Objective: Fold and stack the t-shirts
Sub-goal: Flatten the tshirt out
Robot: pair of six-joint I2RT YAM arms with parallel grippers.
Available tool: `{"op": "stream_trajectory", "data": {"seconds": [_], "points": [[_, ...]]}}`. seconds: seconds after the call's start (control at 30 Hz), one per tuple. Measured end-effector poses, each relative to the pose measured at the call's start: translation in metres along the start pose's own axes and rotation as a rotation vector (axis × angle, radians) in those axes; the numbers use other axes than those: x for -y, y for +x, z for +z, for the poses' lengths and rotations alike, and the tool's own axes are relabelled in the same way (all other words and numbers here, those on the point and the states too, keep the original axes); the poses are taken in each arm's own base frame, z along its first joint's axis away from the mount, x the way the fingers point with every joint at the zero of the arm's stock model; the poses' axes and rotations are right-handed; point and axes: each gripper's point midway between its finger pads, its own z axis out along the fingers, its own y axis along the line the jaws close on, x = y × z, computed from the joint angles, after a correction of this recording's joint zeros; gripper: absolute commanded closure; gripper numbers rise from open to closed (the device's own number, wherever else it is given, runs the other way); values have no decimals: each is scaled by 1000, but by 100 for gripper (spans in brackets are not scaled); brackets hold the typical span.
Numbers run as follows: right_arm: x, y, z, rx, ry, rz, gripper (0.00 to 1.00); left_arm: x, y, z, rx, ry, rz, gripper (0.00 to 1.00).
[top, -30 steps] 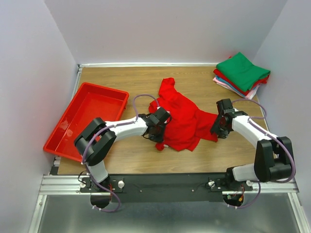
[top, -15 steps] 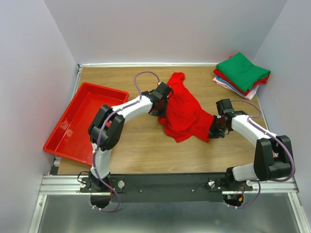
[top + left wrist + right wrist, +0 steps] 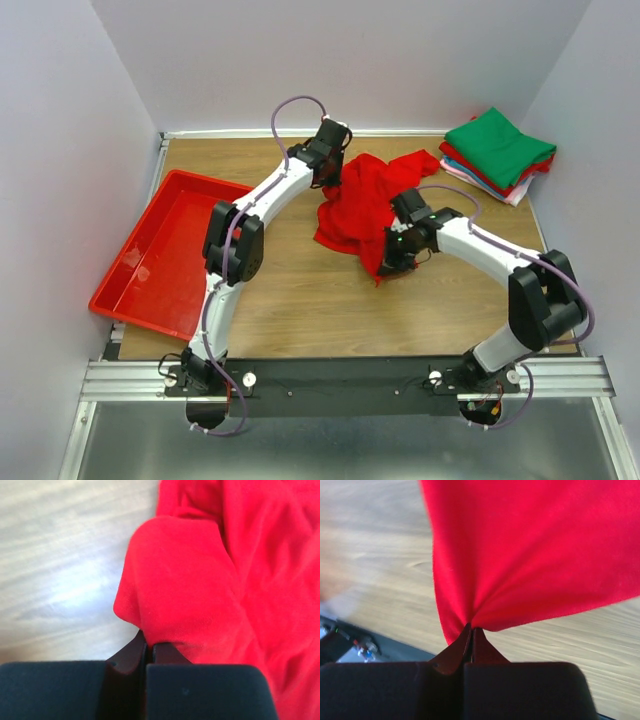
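Observation:
A bright red t-shirt (image 3: 365,200) hangs crumpled between my two grippers over the middle of the table. My left gripper (image 3: 332,172) is shut on its far left edge near the back of the table; the cloth (image 3: 200,580) bunches out of the closed jaws (image 3: 149,642). My right gripper (image 3: 396,248) is shut on the shirt's near edge; the cloth (image 3: 530,545) fans out taut from the closed jaws (image 3: 471,629). A stack of folded t-shirts (image 3: 497,152), green on top with red, blue and pink below, lies at the back right corner.
A red plastic tray (image 3: 170,250) sits on the left side of the wooden table (image 3: 300,310). Grey walls close in the left, back and right sides. The black rail with the arm bases runs along the near edge.
My left gripper has swung from the table's middle to the back, carrying the shirt's edge. My right gripper has moved left and inward with its edge. The shirt has lifted and bunched.

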Motion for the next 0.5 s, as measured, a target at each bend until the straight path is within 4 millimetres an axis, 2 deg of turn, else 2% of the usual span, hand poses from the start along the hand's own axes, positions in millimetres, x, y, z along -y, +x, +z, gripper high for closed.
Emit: {"op": "stream_trajectory", "data": {"seconds": [0.07, 0.1, 0.13, 0.17, 0.2, 0.23, 0.27, 0.3, 0.4, 0.5], "points": [[-13, 5, 4, -16, -15, -27, 93, -4, -10, 0, 19, -6, 2, 99], [-22, 8, 5, -28, -23, -43, 79, -7, -14, 0, 27, -9, 1, 94], [-28, 8, 6, -34, -31, -53, 72, -10, -18, 0, 33, -11, 0, 80], [-37, 8, 7, -39, -46, -54, 53, -14, -22, 0, 40, -16, 4, 64], [-40, 7, 7, -40, -52, -64, 44, -15, -25, 0, 45, -19, -1, 51], [-44, 4, 7, -35, -57, -59, 38, -18, -26, -1, 46, -26, 0, 32], [-46, 2, 6, -31, -62, -62, 29, -23, -28, -2, 50, -40, -3, 27], [-48, 0, 5, -25, -64, -59, 26, -26, -29, -3, 52, -50, -1, 25], [-54, -10, 0, 11, -69, -52, 22, -38, -13, -12, 25, -88, -11, 24], [-47, -20, -1, 41, -50, -24, 22, -42, 5, -41, 9, -94, -17, 25]]}}
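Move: Both hands already hold the red t-shirt, the left by its far left part, the right by its near edge. From the left hand, the shirt's middle lies about 9 cm right, 2 cm back and 9 cm below; bare table lies some 6 cm straight left, 10 cm below; the red bin's middle about 34 cm left and 13 cm back. From the right hand, bare table lies about 6 cm straight left, 6 cm below; the shirt's middle 17 cm ahead and 2 cm left; the folded stack 30 cm ahead, 31 cm right. The left hand carries its pull on the t-shirt on outward and up by 2 to 3 cm while swinging left, then opens wide and draws back some 4 cm, ending about 5 cm left of its start with the cloth out of its fingers. The right hand meanwhile pulls its edge left about 5 cm towards the bin side, opens wide and comes free of the cloth, easing forward and up about 2 cm each, with both wrists hardly turning. ##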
